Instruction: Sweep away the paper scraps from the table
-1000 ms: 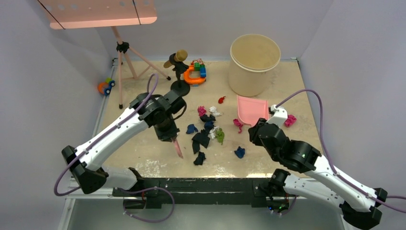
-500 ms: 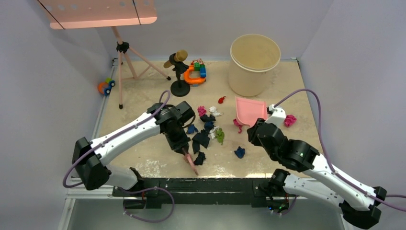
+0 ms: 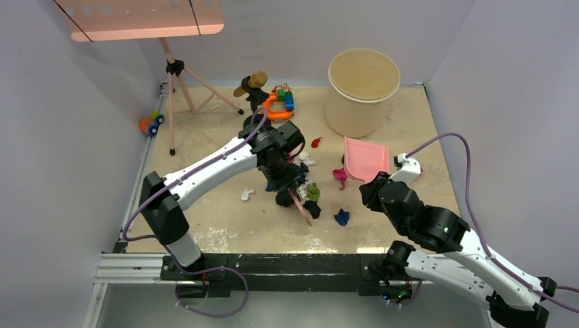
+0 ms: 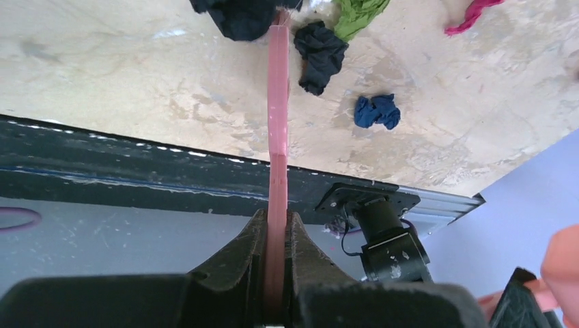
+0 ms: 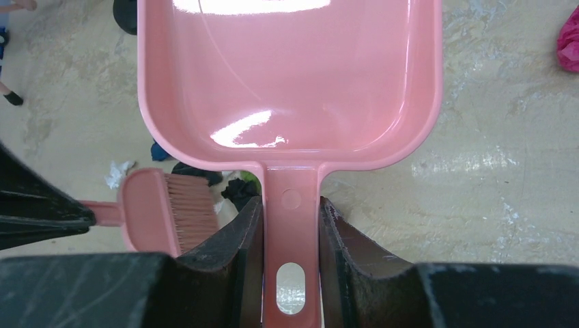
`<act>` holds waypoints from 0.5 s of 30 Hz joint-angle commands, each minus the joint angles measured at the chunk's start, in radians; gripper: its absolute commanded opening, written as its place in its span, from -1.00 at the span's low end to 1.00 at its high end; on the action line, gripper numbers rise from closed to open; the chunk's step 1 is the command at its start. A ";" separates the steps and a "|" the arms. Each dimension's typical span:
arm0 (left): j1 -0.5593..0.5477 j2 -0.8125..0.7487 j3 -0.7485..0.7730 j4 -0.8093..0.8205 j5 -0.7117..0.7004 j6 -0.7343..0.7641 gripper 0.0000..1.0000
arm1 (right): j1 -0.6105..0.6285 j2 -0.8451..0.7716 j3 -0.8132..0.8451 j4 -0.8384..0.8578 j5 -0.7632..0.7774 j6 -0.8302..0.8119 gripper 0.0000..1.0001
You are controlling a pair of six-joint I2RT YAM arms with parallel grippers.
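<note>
Several paper scraps (image 3: pixel 300 188), dark, blue, green and white, bunch at the middle of the table (image 3: pixel 205 219). Single ones lie apart: white (image 3: pixel 247 195), blue (image 3: pixel 341 217), red (image 3: pixel 316 142), pink (image 3: pixel 339 176). My left gripper (image 3: pixel 285 182) (image 4: pixel 276 220) hovers over the bunch, shut on the handle of the pink brush (image 3: pixel 302 207) (image 4: pixel 277 102), whose far end touches a black scrap (image 4: pixel 239 14). My right gripper (image 3: pixel 375 186) (image 5: pixel 291 205) is shut on the handle of the pink dustpan (image 3: pixel 366 158) (image 5: pixel 290 75), which is empty and sits just right of the bunch.
A beige bucket (image 3: pixel 363 82) stands at the back right. Toy blocks with an orange ring (image 3: pixel 278 102), a black stand (image 3: pixel 256 109) and a tripod (image 3: pixel 179 89) occupy the back left. One pink scrap (image 5: pixel 570 41) lies right of the dustpan.
My left arm has swung from the near left into the scrap bunch, carrying the brush. A white scrap now lies alone to the left. The dustpan has shifted slightly right.
</note>
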 commanded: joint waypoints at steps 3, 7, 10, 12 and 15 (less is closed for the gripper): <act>-0.001 -0.261 -0.008 -0.193 -0.219 0.002 -1.00 | -0.004 -0.002 0.011 0.022 0.043 0.016 -1.00; 0.023 -0.393 -0.094 -0.292 -0.382 -0.014 -1.00 | -0.004 0.025 0.004 0.044 0.032 0.014 -1.00; 0.068 -0.450 -0.152 -0.341 -0.498 0.005 -1.00 | -0.005 0.042 0.003 0.060 0.022 0.005 -1.00; 0.117 -0.452 -0.176 -0.355 -0.554 0.058 -1.00 | -0.004 0.047 0.004 0.065 0.015 -0.003 -1.00; 0.165 -0.396 -0.180 -0.369 -0.607 0.137 -1.00 | -0.004 0.053 0.006 0.063 0.009 -0.016 -1.00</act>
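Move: The white scrap lies about 13 cm to the left of my left hand and 5 cm ahead, some 15 cm below. Nearer in, the blue scrap is 9 cm ahead and 5 cm left, the long black scrap 4 cm ahead and 1 cm left, and the small black scrap 1 cm ahead and 8 cm right. From my right hand the white scrap is roughly 37 cm left and 6 cm ahead. I bring my left hand back for another stroke. Still gripping the brush, I raise it off the black scraps and swing it left, about 18 cm in all, passing the near side of the white scrap to its left. I rise some 6 cm on the way, just starting to sink at the end, and tip the brush end forward and left by about 25 degrees. ##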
